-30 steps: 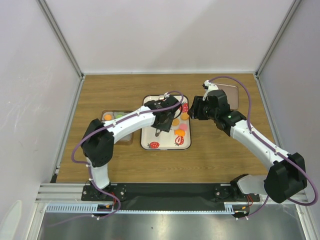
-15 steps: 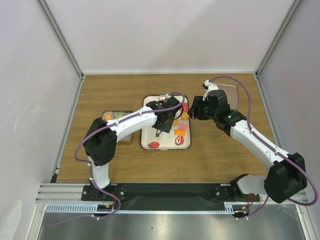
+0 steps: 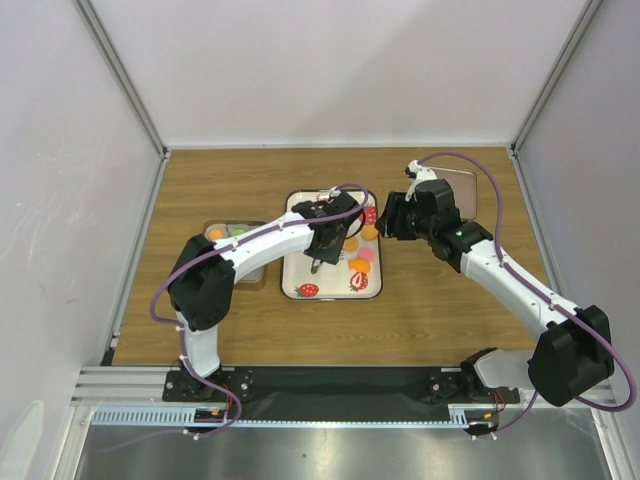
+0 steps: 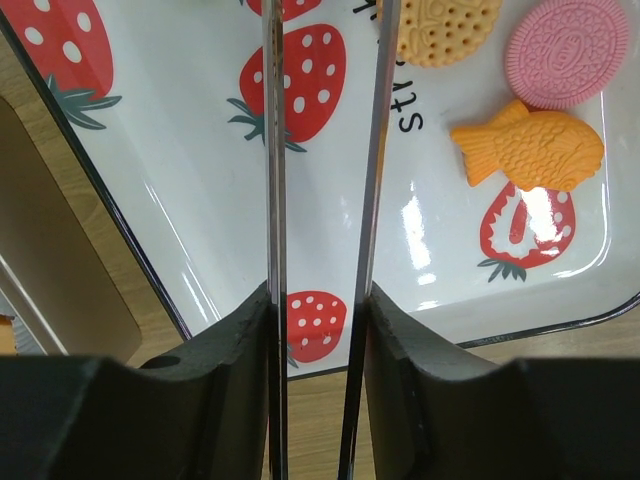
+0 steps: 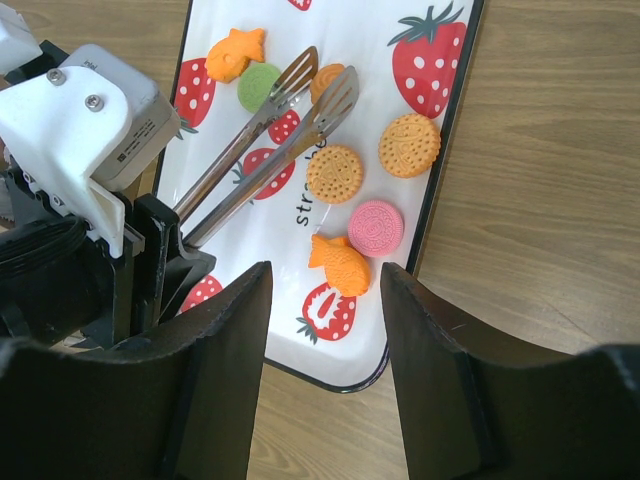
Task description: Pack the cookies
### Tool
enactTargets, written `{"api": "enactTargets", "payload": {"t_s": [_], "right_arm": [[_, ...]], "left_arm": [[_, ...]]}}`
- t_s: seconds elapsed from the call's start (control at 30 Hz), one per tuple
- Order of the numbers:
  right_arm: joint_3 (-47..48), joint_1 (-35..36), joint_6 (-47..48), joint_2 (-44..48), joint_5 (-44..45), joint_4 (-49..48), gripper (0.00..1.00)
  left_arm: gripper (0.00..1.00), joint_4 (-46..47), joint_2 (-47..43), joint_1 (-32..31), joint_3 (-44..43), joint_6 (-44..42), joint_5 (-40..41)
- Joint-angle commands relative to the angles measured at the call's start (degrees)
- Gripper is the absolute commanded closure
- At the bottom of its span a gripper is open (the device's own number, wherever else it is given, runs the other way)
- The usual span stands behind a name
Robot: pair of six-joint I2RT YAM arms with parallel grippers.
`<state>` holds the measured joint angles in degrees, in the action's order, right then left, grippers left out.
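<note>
My left gripper is shut on a pair of metal tongs, whose two blades run forward between the fingers. In the right wrist view the tongs reach over the strawberry-print tray, their tips on either side of an orange cookie. Loose on the tray lie a green cookie, two more round orange cookies, a pink cookie and two orange fish cookies. My right gripper hangs open above the tray's right edge, holding nothing.
A brown box with orange and green cookies in it sits left of the tray. A clear brownish lid lies at the back right. The wooden table is walled on three sides.
The left arm has shifted very slightly over the tray. The right arm has not moved.
</note>
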<state>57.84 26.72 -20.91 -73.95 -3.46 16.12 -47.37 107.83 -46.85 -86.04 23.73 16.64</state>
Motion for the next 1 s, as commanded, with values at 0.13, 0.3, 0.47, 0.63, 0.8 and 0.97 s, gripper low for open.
{"api": "enactTargets", "payload": {"t_s": [0.13, 0.3, 0.47, 0.63, 0.8, 0.97], "right_arm": [[1.39, -0.09, 0.60, 1.09, 0.04, -0.92, 0.47], [1.39, -0.09, 0.60, 1.09, 0.21, -1.00, 0.47], [1.39, -0.18, 0.60, 0.92, 0.21, -1.00, 0.47], [1.39, -0.09, 0.60, 0.65, 0.21, -1.00, 0.47], [1.39, -0.18, 0.52, 0.30, 0.04, -1.00, 0.46], [1.48, -0.09, 0.52, 0.12, 0.04, -1.09, 0.47]], "left_arm": [[0.62, 1.41, -0.69, 0.44, -2.55, -1.40, 0.40], [0.62, 0.36, -3.15, 0.71, -4.40, -1.40, 1.55], [0.62, -0.26, -5.61, 1.32, -4.66, -1.23, 2.08], [0.63, -1.84, -8.86, 1.41, -4.23, -0.61, 2.78], [0.63, -3.07, -14.39, 1.41, -0.55, 0.44, 2.87], [0.62, -5.01, -24.57, 1.94, 5.87, 2.46, 3.39]]}}
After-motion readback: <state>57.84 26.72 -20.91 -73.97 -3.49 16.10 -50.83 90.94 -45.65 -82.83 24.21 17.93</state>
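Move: The left hand holds the metal tongs, their tips already astride the small round cookie about 11 cm ahead of that hand, 3 cm to its right and 6 cm below. Green cookie: 6 cm left of that cookie; holed cookie: 5 cm nearer and 2 cm right of it; patterned cookie: 2 cm nearer, 7 cm right of it. The cookie box is some 23 cm left of the left hand, 3 cm ahead. From the right hand, the small round cookie is about 8 cm ahead, 11 cm left, 17 cm below. The tongs' tips pinch the small round cookie off the tray as the left fingers squeeze the handles slightly tighter, with rising effort. After a brief hold the left hand eases forward about 1 cm, then climbs ever faster, roughly 9 cm in all, drawing back and veering left about 3 cm towards the cookie box while the wrist tilts some 10 degrees. ##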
